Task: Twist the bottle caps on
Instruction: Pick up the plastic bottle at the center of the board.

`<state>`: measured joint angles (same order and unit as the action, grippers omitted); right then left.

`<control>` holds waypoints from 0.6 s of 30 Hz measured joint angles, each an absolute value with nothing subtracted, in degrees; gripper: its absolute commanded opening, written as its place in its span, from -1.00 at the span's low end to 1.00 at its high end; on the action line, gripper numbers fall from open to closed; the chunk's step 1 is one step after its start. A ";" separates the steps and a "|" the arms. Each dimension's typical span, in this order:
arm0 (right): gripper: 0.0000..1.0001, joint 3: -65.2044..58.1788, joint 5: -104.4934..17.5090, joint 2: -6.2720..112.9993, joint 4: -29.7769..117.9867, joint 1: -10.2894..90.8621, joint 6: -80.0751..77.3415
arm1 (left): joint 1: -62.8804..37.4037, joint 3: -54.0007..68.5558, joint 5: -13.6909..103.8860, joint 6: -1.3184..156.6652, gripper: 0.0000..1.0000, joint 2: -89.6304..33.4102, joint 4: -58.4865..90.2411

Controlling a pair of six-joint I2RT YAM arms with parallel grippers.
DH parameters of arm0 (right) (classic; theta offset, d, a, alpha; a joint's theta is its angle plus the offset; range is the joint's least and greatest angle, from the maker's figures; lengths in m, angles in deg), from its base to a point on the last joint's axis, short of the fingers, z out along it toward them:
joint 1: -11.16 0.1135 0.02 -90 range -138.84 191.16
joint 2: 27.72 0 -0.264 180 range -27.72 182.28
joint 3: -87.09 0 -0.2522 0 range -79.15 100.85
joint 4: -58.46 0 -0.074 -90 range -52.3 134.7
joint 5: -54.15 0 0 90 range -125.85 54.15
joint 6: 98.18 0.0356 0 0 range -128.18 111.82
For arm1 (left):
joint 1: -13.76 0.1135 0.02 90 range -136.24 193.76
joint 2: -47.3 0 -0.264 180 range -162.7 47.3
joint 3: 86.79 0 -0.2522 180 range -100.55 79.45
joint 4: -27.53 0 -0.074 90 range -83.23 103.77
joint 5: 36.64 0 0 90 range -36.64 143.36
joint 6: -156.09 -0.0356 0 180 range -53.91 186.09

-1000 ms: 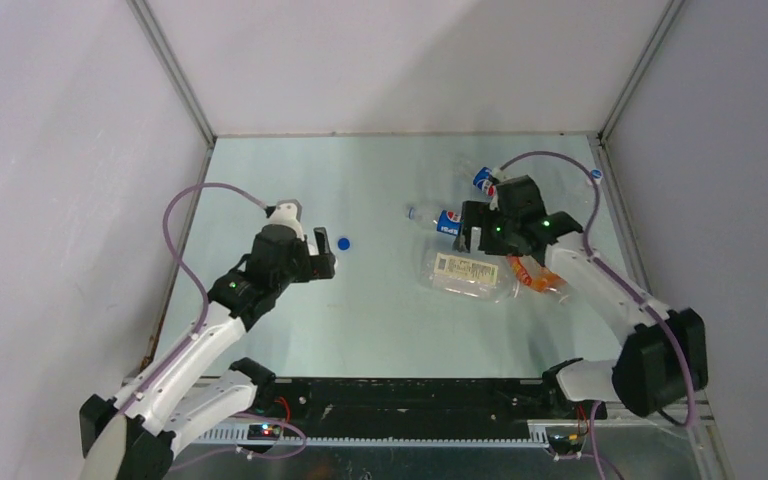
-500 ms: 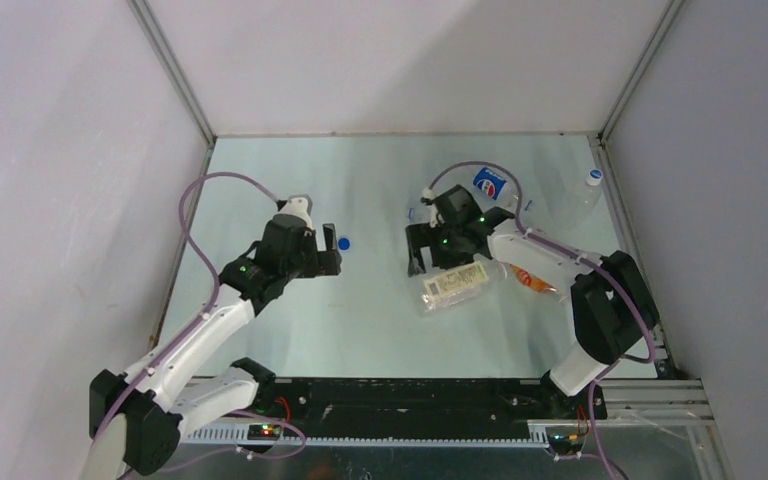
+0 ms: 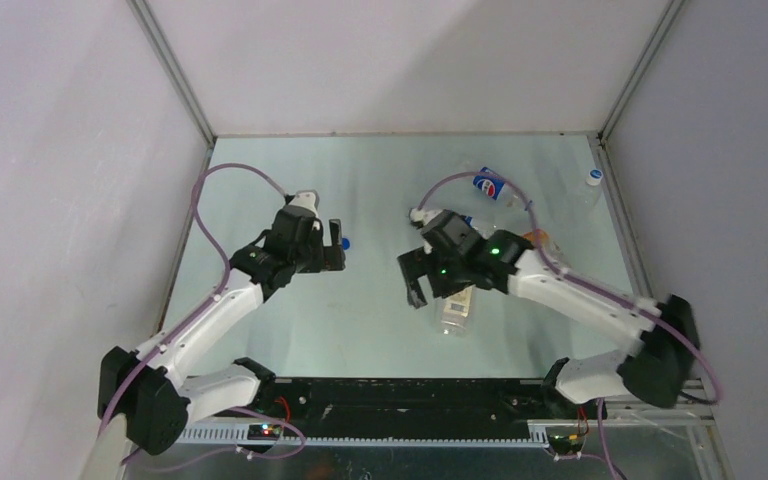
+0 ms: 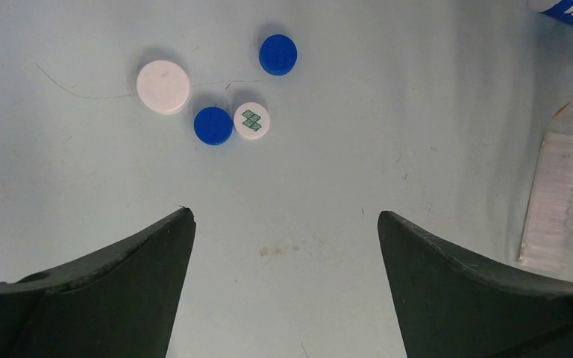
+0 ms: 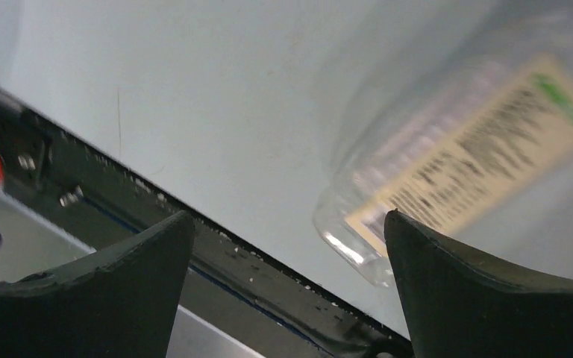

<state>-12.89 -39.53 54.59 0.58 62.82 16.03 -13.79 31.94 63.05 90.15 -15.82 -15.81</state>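
In the left wrist view several bottle caps lie on the pale table ahead of my left gripper (image 4: 283, 216): a large white cap (image 4: 163, 86), two blue caps (image 4: 213, 125) (image 4: 278, 54) and a white cap with a green logo (image 4: 251, 120). That gripper is open and holds nothing. From above, my left gripper (image 3: 337, 246) sits beside one blue cap (image 3: 345, 242). My right gripper (image 3: 415, 282) hangs open and empty, left of a clear bottle with a white label (image 3: 457, 305). The right wrist view shows this bottle (image 5: 448, 164) by the right finger.
A Pepsi bottle (image 3: 488, 185) lies at the back and an orange-labelled bottle (image 3: 540, 240) behind the right arm. A small capped bottle (image 3: 593, 178) stands by the right wall. The table's black near edge (image 5: 194, 231) runs on the near side of my right gripper.
My right arm has swung left and toward the near edge, away from the bottle pile. The white-labelled bottle has turned and slid nearer. My left gripper has crept closer to the caps.
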 measured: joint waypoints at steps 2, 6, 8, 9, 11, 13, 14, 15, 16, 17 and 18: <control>1.00 -12.32 -33.87 49.43 -1.17 62.49 19.41 | -13.79 31.39 63.05 90.19 0.97 -16.21 -15.92; 1.00 -10.68 -26.40 45.32 -3.51 58.34 24.79 | -13.79 31.24 63.03 90.52 0.97 -16.21 -16.05; 1.00 -10.53 -24.54 46.04 -4.25 55.06 27.02 | -13.79 31.24 63.01 90.63 0.97 -16.21 -16.27; 1.00 -10.55 -23.82 46.87 -4.64 53.49 27.92 | -13.79 31.24 63.01 90.65 0.97 -16.21 -16.51; 1.00 -10.55 -23.05 49.01 -4.82 51.17 29.64 | -13.79 31.24 63.01 90.65 0.97 -16.19 -17.06; 1.00 -10.55 -22.70 51.74 -4.84 49.70 31.15 | -13.79 31.24 63.01 90.63 0.97 -16.14 -17.51; 1.00 -10.55 -22.73 53.10 -4.66 49.14 31.72 | -13.79 31.24 63.03 90.63 0.97 -16.08 -17.73; 1.00 -10.57 -22.77 54.78 -4.42 48.61 32.29 | -13.79 31.24 63.03 90.61 0.97 -16.01 -18.06; 1.00 -10.57 -22.77 56.38 -4.16 48.20 32.70 | -13.79 31.24 63.05 90.61 0.97 -15.90 -18.35; 1.00 -10.57 -22.73 57.86 -3.94 47.91 33.07 | -13.79 31.24 63.05 90.61 0.97 -15.75 -18.72; 1.00 -10.59 -22.77 59.94 -3.70 47.52 33.58 | -13.79 31.24 63.05 90.61 0.97 -15.55 -19.11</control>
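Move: The plastic bottle with the cream label lies lengthwise away from the base, its middle about 10 cm to the right of the right hand, some 4 cm ahead and 9 cm below. The nearer Pepsi bottle lies crosswise about 17 cm beyond that middle and 2 cm to its left; the orange-labelled one is about 18 cm to its right and 6 cm farther out. From the left hand the plastic bottle's middle is some 27 cm right, 5 cm back and 10 cm below. The right hand swings out to the right and forward, about 9 cm each way, towards the plastic bottle in an arc that first lifts some 5 cm and then sinks past its starting height. On the way the wrist turns nearly 40 degrees clockwise, bringing the wide-open fingers to either side of the bottle's line above its neck-side half, still coming down and not yet gripping. ##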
